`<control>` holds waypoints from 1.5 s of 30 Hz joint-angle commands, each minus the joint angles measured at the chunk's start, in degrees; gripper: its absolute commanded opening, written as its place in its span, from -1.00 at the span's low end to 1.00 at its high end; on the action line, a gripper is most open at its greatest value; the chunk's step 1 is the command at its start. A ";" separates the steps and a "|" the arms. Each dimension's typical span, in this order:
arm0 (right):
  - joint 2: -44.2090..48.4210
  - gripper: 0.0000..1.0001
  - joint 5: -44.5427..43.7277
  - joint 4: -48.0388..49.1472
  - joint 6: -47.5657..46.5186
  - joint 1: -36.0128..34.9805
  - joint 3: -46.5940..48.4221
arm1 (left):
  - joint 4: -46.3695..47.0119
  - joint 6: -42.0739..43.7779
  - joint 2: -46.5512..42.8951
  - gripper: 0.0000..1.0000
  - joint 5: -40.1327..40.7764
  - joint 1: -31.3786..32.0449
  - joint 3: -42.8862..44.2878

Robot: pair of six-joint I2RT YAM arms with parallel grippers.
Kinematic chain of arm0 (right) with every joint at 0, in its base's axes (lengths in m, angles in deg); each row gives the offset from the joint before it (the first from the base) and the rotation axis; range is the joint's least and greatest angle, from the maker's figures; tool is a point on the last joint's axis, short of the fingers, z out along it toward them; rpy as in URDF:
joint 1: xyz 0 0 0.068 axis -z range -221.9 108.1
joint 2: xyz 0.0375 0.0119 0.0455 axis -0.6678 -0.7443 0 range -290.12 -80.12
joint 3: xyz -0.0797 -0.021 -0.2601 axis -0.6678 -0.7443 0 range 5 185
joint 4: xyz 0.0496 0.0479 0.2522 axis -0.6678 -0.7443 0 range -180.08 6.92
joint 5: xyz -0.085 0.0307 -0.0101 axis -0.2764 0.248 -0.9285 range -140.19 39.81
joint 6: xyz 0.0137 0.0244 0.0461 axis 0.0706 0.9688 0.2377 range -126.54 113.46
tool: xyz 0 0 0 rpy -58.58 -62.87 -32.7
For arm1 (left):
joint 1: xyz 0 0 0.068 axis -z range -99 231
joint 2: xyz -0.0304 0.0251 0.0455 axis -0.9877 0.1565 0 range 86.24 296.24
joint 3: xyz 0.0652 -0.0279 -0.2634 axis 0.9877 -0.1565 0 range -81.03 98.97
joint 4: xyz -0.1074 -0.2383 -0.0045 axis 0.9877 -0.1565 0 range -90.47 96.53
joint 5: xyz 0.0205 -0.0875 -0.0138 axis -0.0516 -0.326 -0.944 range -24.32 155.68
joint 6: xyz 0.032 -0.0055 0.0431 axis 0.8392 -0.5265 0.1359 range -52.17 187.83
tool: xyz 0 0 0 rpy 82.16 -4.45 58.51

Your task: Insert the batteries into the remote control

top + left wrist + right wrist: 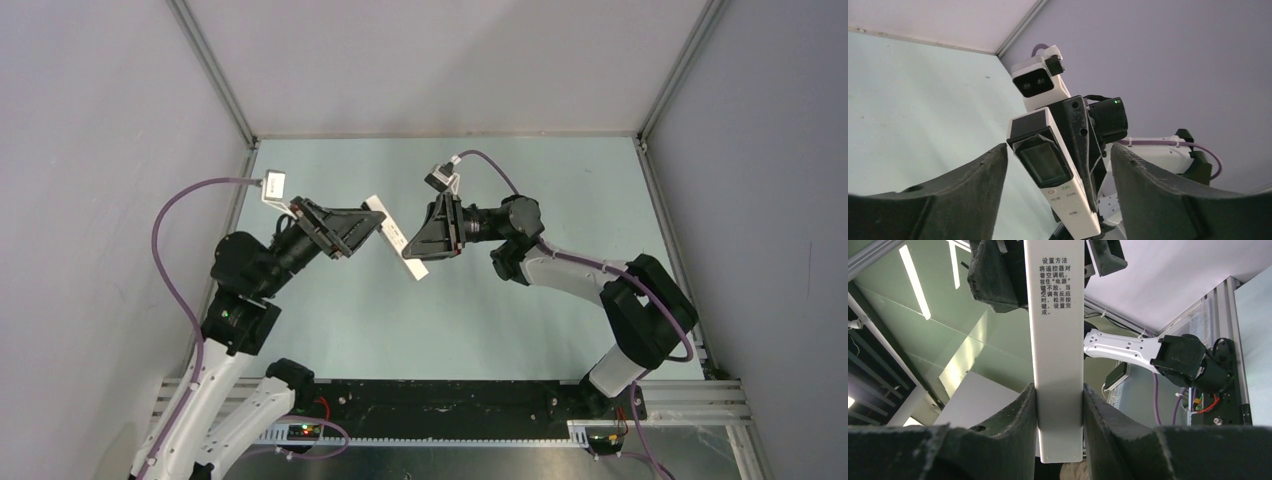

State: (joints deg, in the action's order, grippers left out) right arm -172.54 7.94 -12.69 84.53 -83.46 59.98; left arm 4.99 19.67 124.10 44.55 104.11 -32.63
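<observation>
The remote control point(398, 240), a slim white bar, hangs in the air over the table's middle, tilted. My right gripper point(1058, 390) is shut on its plain lower end, both pads pressed to its sides. The printed back of the remote control point(1057, 330) faces that camera. My left gripper point(1058, 150) is open around the other end, with a gap on each side. There the remote control point(1060, 192) shows its dark display and buttons. From above, the left gripper point(362, 235) and the right gripper point(415, 245) meet at the bar. No batteries are in view.
The pale green table point(500, 320) is boxed in by grey walls with aluminium posts point(215, 75). A black rail point(450, 400) with the arm bases runs along the near edge. The right arm's wrist camera point(1040, 82) sits just behind the remote.
</observation>
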 commanded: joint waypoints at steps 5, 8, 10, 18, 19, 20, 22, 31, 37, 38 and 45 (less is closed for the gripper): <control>-0.96 -0.83 -0.39 4.34 1.34 -0.66 1.88 | 4.19 -3.61 2.24 0.32 -3.49 -0.29 -0.95; -1.02 -0.84 -0.61 2.71 0.54 -0.78 1.88 | 4.18 -4.29 3.32 0.26 -3.98 -0.25 -1.23; -0.83 -0.84 -0.72 1.01 -0.38 -0.83 1.88 | 4.18 -4.53 3.49 0.19 -3.81 -0.24 -1.52; 0.44 -0.80 -0.49 -9.42 -6.28 -0.81 1.88 | 2.33 -3.18 3.18 -0.55 -1.48 -0.19 -2.42; 0.60 -0.70 -0.39 -10.46 -7.75 -0.78 1.86 | 2.11 -2.78 3.18 -0.67 -1.21 -0.24 -2.30; 1.09 -0.62 -0.47 -13.07 -8.54 -0.79 1.87 | -0.10 -1.82 3.18 -0.72 -0.48 -0.25 -1.94; 2.22 -0.21 -0.98 -18.10 -11.66 -0.75 1.88 | -3.59 0.05 3.31 -0.85 1.08 -0.22 -1.02; 12.13 0.99 -13.86 -59.18 -37.85 2.58 1.88 | -18.51 6.19 4.96 -0.92 11.74 -0.31 0.02; 20.82 0.99 -41.61 -86.70 -53.38 3.23 1.88 | -26.32 7.62 11.08 -0.88 20.04 -0.28 -1.09; 21.77 0.99 -45.30 -89.13 -54.71 3.35 1.88 | -26.85 7.73 12.05 -0.87 20.45 -0.38 -1.19; 32.19 0.99 -63.48 -95.18 -54.03 5.69 -6.11 | -28.22 10.34 23.09 -0.84 26.15 -1.10 -1.27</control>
State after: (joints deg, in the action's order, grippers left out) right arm -145.51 -42.49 -101.60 33.23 -79.57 58.25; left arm -22.33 26.75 142.77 65.87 103.96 -34.86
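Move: The remote control is held by the right fingers and spans both hands. Its middle lies about 5 cm to the right of the open left hand's point and 2 cm back, roughly level. Its display end is nearer, some 2 cm right, 1 cm ahead and 1 cm below. The right fingertips lie about 7 cm right of the left hand and 4 cm back. From the right hand the remote's middle is roughly 2 cm ahead and 2 cm left, about level. The remote's display end is pinched by the left fingers, which close as that hand eases down, forward and right. The right fingers then open wide and let go; that hand withdraws down, right and forward, tipping down and turning clockwise. The left, keeping its grip, carries the remote about 20 cm down, swinging slightly forward and left while its fingers tip steeply towards the table. ##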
